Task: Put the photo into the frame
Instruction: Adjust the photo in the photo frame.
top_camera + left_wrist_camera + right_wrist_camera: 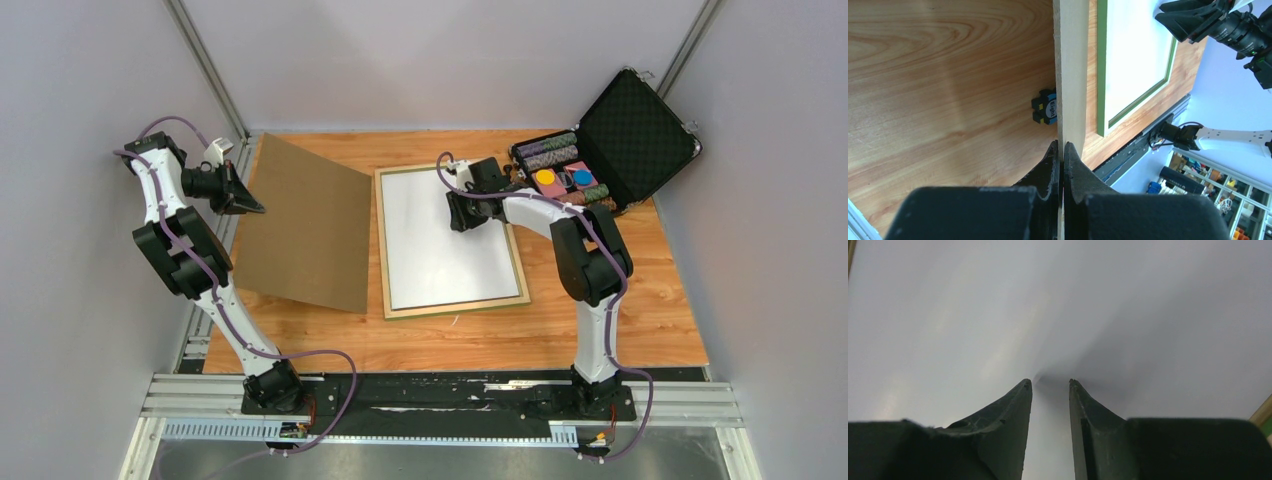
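Note:
The frame (455, 307) lies flat mid-table, pale wood rails up, its green edge (1102, 65) showing in the left wrist view. A white sheet (440, 250) fills it, apparently the photo face down; no printed side shows. My right gripper (462, 222) points down at the sheet's upper right part, its tips (1050, 382) slightly apart, open, resting on or just above the white surface with nothing between them. My left gripper (250, 205) is shut on the left edge of the plain brown backing board (300, 225), which it holds tilted left of the frame and which appears edge-on (1070, 75) from the wrist.
An open black case (640, 130) with poker chips (560, 165) stands at the back right, close to the right arm. A small blue-and-yellow block (1048, 106) lies on the table beside the raised board. Grey walls close in both sides; a metal rail (440, 395) runs along the near edge.

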Robot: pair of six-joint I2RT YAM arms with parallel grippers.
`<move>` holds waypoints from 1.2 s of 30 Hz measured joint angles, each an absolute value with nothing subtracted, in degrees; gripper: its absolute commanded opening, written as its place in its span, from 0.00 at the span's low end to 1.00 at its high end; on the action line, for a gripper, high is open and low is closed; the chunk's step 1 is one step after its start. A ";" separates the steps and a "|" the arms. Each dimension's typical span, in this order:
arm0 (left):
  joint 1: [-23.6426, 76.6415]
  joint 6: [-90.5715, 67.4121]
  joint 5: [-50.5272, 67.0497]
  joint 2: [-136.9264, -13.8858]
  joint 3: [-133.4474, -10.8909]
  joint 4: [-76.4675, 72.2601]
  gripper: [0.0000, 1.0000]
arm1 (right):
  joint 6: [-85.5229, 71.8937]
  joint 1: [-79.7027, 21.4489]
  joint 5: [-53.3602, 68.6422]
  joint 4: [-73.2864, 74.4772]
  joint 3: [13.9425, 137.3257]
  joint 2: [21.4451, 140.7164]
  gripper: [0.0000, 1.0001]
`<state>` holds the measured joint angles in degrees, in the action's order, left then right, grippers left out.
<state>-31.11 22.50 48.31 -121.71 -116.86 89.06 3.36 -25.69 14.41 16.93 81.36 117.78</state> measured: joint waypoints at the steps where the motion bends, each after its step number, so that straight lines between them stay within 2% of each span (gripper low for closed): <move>1: -31.11 22.50 48.31 -121.71 -116.86 89.06 0.00 | 3.38 -25.69 14.39 16.93 81.34 117.78 0.34; 20: -31.11 22.63 48.31 -121.71 -116.86 89.10 0.00 | 3.60 -25.69 13.96 16.84 80.88 117.78 0.35; 27: -31.11 22.65 48.31 -121.71 -116.86 89.10 0.00 | 3.60 -25.69 13.96 16.86 80.90 117.78 0.45; 33: -31.14 22.63 48.31 -121.71 -116.88 89.21 0.00 | 3.68 -25.69 13.47 17.12 81.45 117.78 0.61; 36: -31.14 22.63 48.27 -121.71 -117.36 89.73 0.00 | 3.81 -25.69 13.08 17.54 82.70 117.78 0.65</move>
<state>-31.14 22.63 48.27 -121.71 -117.36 89.73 3.81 -25.69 13.08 17.54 82.70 117.78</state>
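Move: The right hand is over the photo in the frame, part-open fingers slanting down and to the left; the photo's middle is about 3 cm to its left, 2 cm back and some 2 cm below. Both side bars of the frame lie about 2 cm back as well, the left one some 18 cm to the left and the right one about 11 cm to the right. From the left hand, still gripping the raised brown board, the photo's middle is roughly 40 cm right, 3 cm ahead and 17 cm below. With its fingertips seemingly resting on the white sheet a little right of its middle, the right hand first eases down and slightly right by less than half a centimetre, then stays there without noticeably turning. While it stays, the fingers start to spread from about a third to well over half open, and at the very end the hand rises about 1 cm and goes forward by nearly as much, coming away from the photo. ##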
